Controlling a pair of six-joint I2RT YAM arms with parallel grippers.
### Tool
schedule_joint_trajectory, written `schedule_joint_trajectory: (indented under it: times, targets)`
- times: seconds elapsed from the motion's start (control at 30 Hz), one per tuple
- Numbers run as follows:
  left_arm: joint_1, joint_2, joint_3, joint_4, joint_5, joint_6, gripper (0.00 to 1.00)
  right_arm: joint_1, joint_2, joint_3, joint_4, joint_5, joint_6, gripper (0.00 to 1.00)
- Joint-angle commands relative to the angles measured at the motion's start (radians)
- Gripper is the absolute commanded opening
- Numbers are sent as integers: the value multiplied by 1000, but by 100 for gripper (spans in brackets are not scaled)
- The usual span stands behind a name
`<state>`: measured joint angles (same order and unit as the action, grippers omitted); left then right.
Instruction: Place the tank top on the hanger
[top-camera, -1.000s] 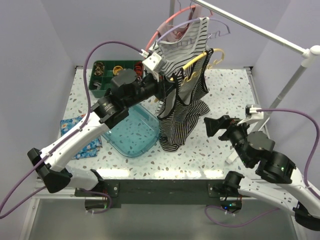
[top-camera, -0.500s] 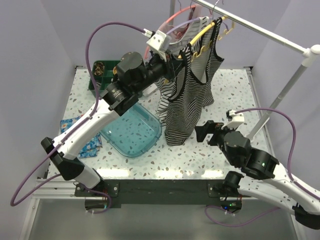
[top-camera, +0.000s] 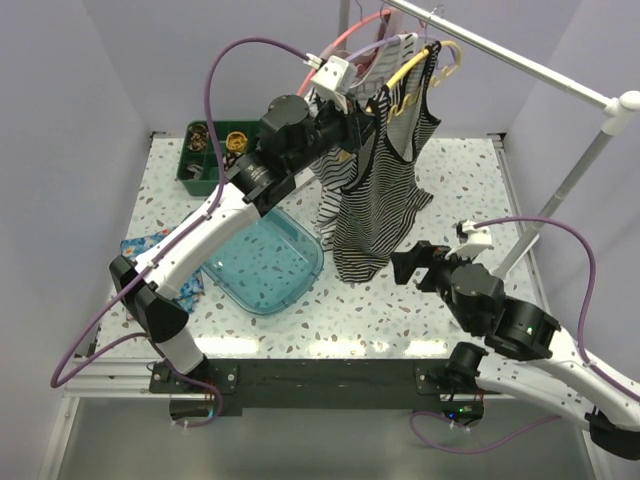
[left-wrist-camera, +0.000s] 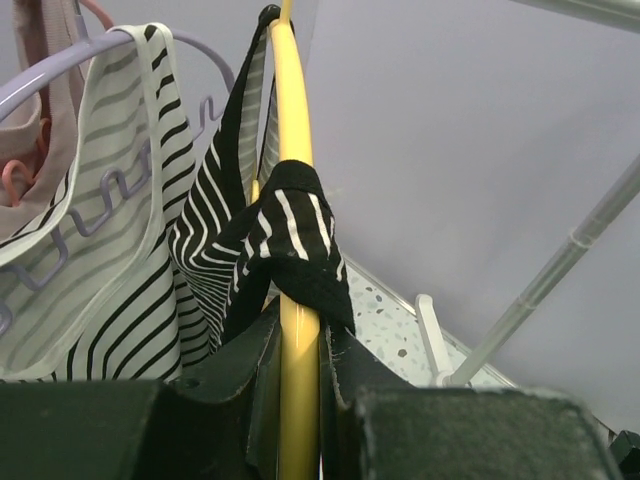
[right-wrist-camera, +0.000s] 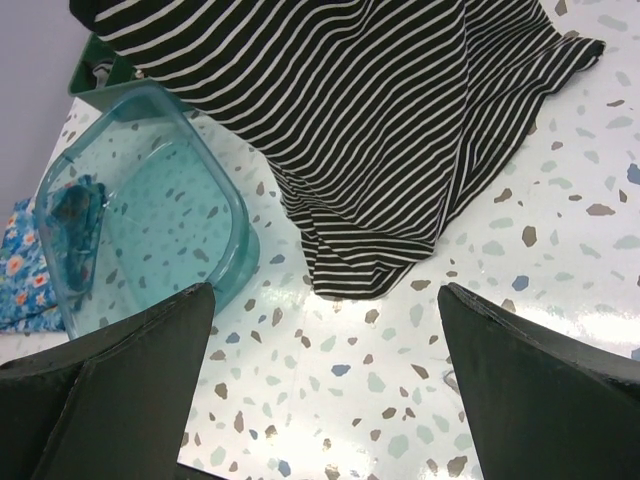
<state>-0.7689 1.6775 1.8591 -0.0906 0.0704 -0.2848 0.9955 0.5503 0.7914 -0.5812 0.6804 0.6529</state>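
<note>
My left gripper (top-camera: 366, 108) is raised high and shut on one end of the yellow hanger (top-camera: 411, 66), whose bar runs up between the jaws (left-wrist-camera: 290, 130). The dark striped tank top (top-camera: 378, 185) hangs from that hanger, one strap looped over the bar just above my fingers (left-wrist-camera: 292, 235). Its hem reaches the table (right-wrist-camera: 370, 270). The hanger's top end sits close to the metal rail (top-camera: 500, 50); whether it rests on it I cannot tell. My right gripper (top-camera: 413, 266) stands open and well above the table (right-wrist-camera: 325, 345), near the hem, holding nothing.
A mostly white striped top (left-wrist-camera: 110, 200) on a lilac hanger (left-wrist-camera: 60, 72) and a pink hanger (top-camera: 340, 40) hang on the rail behind. A teal plastic tub (top-camera: 265, 262), a green tray (top-camera: 205, 150) and a blue floral cloth (top-camera: 150, 250) lie at the left. The rack's post (top-camera: 560, 190) stands at the right.
The left arm has lifted the hanger and tank top up and to the right, toward the rail. The right arm moved down a little, then held still.
</note>
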Motion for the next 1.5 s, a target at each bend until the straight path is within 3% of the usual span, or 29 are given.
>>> schedule_joint_trajectory:
  times: [0.0,0.37,0.77,0.87,0.9,1.0,1.3,1.47]
  targets:
    - [20,-22,45,169,-4,-30,0,2,-10,-7,6,2,28,99]
    - [62,86,169,106,63,-51,0,2,11,-11,21,-8,30,98]
    - [75,48,51,114,83,-57,0,2,25,-17,27,-16,31,99]
    - [82,19,15,118,75,-47,13,3,37,-15,37,-18,25,99]
    - [82,11,8,123,72,-44,23,2,40,-14,38,-16,24,99]
    - [88,-22,-24,132,69,-36,39,2,53,-12,44,-19,21,99]
    - [92,-117,-78,109,66,-5,68,2,62,-17,57,-18,13,99]
    - [94,-284,-273,140,39,-23,81,3,60,-30,67,-12,7,99]
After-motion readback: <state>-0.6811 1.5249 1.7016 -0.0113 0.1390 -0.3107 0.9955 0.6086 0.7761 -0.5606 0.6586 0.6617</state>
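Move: The left hand already grips the near end of the yellow hanger, with the black striped tank top on it; the spot on the rail for its hook lies about 14 cm ahead, 10 cm to the right and 12 cm above. The purple hanger's middle is some 17 cm ahead, 6 cm right and 6 cm up; the tank top's middle hangs about 8 cm ahead, 11 cm right and 15 cm down. From the right hand the rail spot is roughly 30 cm ahead, 2 cm left and 30 cm up. Keeping its pinch on the yellow hanger's near end, the left hand carries the hook forward about 4 cm at the rail, rising a centimetre at first and then sinking some 4 cm to set the hook down over the bar, tipping down only slightly. Once low it opens its fingers wide, lets go of the hanger and backs off to the left and back towards its base while rising, roughly 5 cm each way, the fingers still pointing at the hanger's end. ##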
